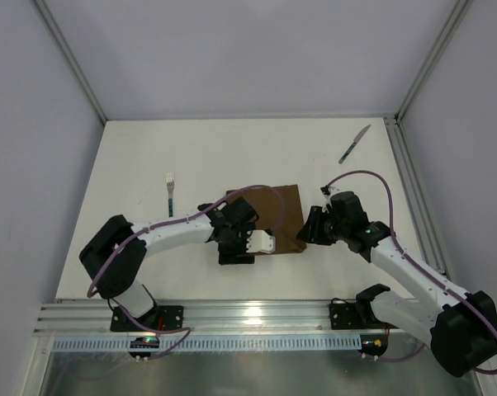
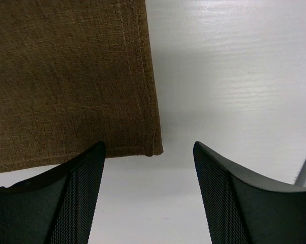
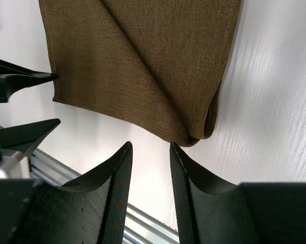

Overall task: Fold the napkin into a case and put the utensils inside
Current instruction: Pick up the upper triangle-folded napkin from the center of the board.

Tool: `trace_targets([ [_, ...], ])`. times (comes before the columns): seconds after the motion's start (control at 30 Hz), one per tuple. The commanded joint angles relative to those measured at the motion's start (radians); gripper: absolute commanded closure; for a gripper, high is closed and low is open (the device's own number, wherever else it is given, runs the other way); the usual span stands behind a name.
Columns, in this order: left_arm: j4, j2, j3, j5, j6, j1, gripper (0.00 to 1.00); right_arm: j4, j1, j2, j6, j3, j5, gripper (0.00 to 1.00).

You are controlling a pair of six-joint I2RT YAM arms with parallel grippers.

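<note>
The dark brown napkin (image 1: 280,210) lies folded on the white table, a diagonal fold showing in the right wrist view (image 3: 143,61). My left gripper (image 1: 236,250) is open and empty, just off the napkin's near left corner (image 2: 153,147). At the near right corner (image 3: 196,134) my right gripper (image 1: 306,235) is open by a narrow gap, with nothing between its fingers (image 3: 117,173). The fork (image 1: 171,194) lies to the left of the napkin. The knife (image 1: 354,144) is at the far right. No case shape is formed.
The aluminium rail (image 1: 248,318) runs along the near table edge, close behind both grippers, and shows in the right wrist view (image 3: 143,218). Frame posts stand at the far corners (image 1: 395,120). The left gripper's fingers (image 3: 26,76) appear in the right wrist view.
</note>
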State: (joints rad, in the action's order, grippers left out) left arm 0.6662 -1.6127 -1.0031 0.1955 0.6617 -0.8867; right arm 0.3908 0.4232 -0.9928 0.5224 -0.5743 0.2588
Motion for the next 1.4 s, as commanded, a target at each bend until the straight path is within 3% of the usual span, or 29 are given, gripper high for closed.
trace_targets([
  [0.0,-0.135,0.010,0.067,-0.086,0.061,-0.023,0.28,-0.029,-0.003,0.042,0.019,0.010,0.025,0.60],
  [0.23,-0.192,-0.006,0.141,-0.120,0.075,-0.038,0.31,-0.032,-0.001,0.062,0.033,0.013,0.043,0.60],
  [0.37,-0.198,-0.026,0.155,-0.160,0.061,-0.051,0.52,-0.043,-0.001,0.072,0.036,0.013,0.048,0.60],
  [0.4,-0.214,-0.027,0.159,-0.169,0.058,-0.051,0.65,-0.047,-0.001,0.088,0.030,0.013,0.048,0.60],
  [0.47,-0.237,-0.024,0.181,-0.185,0.052,-0.051,0.75,-0.055,-0.003,0.114,0.005,0.016,0.043,0.60],
  [0.6,-0.235,0.008,0.159,-0.185,0.010,-0.051,1.00,-0.073,-0.001,0.193,-0.177,-0.019,0.034,0.54],
  [0.67,-0.189,0.031,0.115,-0.159,-0.023,-0.051,1.00,-0.099,-0.001,0.261,-0.251,-0.027,0.031,0.47],
  [0.83,-0.008,0.043,-0.037,-0.029,-0.077,-0.012,1.00,-0.227,0.006,0.413,-0.561,0.001,0.063,0.45],
  [1.0,0.157,0.002,-0.169,0.031,-0.099,0.031,1.00,-0.378,0.064,0.571,-0.691,0.124,0.089,0.41],
  [1.17,0.248,-0.038,-0.273,0.068,-0.099,0.072,1.00,-0.342,0.302,0.612,-0.817,0.142,-0.048,0.39],
  [1.3,0.289,-0.073,-0.321,0.081,-0.097,0.083,1.00,-0.404,0.482,0.473,-0.849,0.194,-0.160,0.37],
  [1.37,0.300,-0.088,-0.341,0.079,-0.093,0.084,1.00,-0.519,0.556,0.393,-0.852,0.243,-0.240,0.36],
])
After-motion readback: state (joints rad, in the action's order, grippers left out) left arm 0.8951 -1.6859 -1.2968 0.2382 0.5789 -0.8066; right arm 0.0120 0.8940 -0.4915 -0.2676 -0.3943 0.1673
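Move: The napkin's near-left corner is almost under the left hand, about 1 cm ahead and 3 cm below. The napkin spreads forward and right from there: its near-right corner is some 20 cm to that hand's right and 2 cm ahead, also 3 cm down. The fork is about 17 cm ahead and 18 cm left. From the right hand, the near-left corner is roughly 21 cm left, 2 cm back and 8 cm below. Sink the open left gripper about 2 cm over the napkin's near-left corner, ease it slightly forward and close fully to pinch the cloth, then lift some 7 cm, drifting a little forward and right. Meanwhile raise the empty right hand about 14 cm, then swing it left and back while dipping slightly, opening its fingers wider and turning them from steeply down to nearly level, pointing left. ##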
